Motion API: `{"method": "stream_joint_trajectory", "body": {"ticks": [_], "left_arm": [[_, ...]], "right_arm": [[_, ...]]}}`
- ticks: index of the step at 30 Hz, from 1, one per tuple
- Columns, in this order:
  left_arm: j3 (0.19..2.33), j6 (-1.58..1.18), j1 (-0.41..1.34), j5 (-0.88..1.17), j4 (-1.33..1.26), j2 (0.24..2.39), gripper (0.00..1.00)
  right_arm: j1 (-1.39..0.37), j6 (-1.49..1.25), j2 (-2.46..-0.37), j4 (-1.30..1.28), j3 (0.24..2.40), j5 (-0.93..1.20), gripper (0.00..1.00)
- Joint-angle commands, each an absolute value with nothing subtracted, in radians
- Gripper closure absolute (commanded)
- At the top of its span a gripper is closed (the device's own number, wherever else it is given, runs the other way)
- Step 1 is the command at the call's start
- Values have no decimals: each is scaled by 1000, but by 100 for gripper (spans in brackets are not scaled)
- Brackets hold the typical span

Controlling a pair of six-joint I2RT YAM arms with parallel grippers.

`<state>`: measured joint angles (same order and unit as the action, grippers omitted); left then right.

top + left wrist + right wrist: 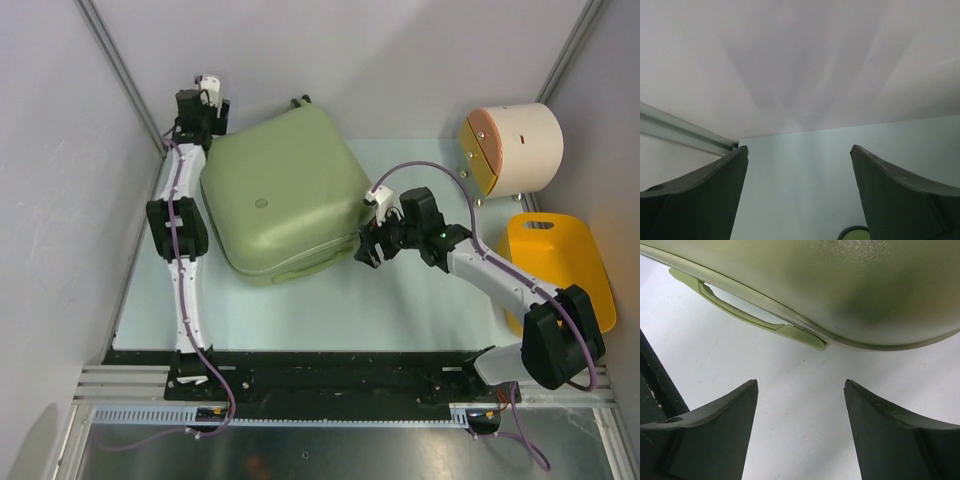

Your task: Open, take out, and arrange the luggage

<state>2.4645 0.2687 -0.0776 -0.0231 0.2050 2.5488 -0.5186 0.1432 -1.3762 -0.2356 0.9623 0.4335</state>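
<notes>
The luggage [285, 190], a pale sage-green hard-shell suitcase, lies shut and flat on the table, left of centre. My right gripper [364, 248] is just off its near right corner, open and empty. In the right wrist view the shell [850, 285] fills the top, its green side handle [740, 310] lies ahead, and the right gripper [800, 385] hovers over bare table, touching nothing. My left gripper [205, 105] is at the suitcase's far left corner, facing the back wall. The left gripper [799, 150] is open and empty, with a black-and-green wheel [855, 234] at the view's bottom edge.
A cream cylindrical drum [515, 148] lies on its side at the back right. A yellow plastic basket [555, 260] sits at the right edge, beside the right arm. White walls and a metal frame post [120, 70] close in the back and left.
</notes>
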Motion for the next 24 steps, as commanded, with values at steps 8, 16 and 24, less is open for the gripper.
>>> {"method": "stream_joint_trajectory", "body": {"ticks": [8, 16, 24], "left_arm": [[1918, 782, -57, 57, 127, 2263, 24], [1337, 674, -48, 38, 204, 1828, 37], [1096, 390, -45, 247, 439, 1502, 43]], "right_arm": [[-511, 84, -1427, -210, 966, 324, 26], [-431, 89, -1518, -15, 1009, 247, 26], [-417, 110, -1820, 277, 1201, 298, 27]]}}
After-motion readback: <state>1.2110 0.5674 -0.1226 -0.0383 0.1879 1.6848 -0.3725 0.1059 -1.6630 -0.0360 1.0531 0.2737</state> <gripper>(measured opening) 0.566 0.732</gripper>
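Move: Below the left hand, some 12 cm down, about 5 cm back and 3 cm to its right, is the suitcase's far-left wheel; the suitcase's middle lies roughly 22 cm back and 24 cm right of that hand. From the right hand the suitcase's near-right corner is about 4 cm ahead and 3 cm left, its middle some 14 cm ahead and 22 cm left, and its carry handle about 14 cm left and 4 cm back, a little lower. Sweeping back towards the base by about 25 cm along the wheel end, the left hand sinks some 5 cm, tips its fingers down and closes them partway, dragging the suitcase's left wheel corner with it. Meanwhile the right hand goes around the near-right corner, some 10 cm forward, then also a little right and down, turning clockwise about 15 degrees with its opening unchanged, and ends with a finger against the handle side. ##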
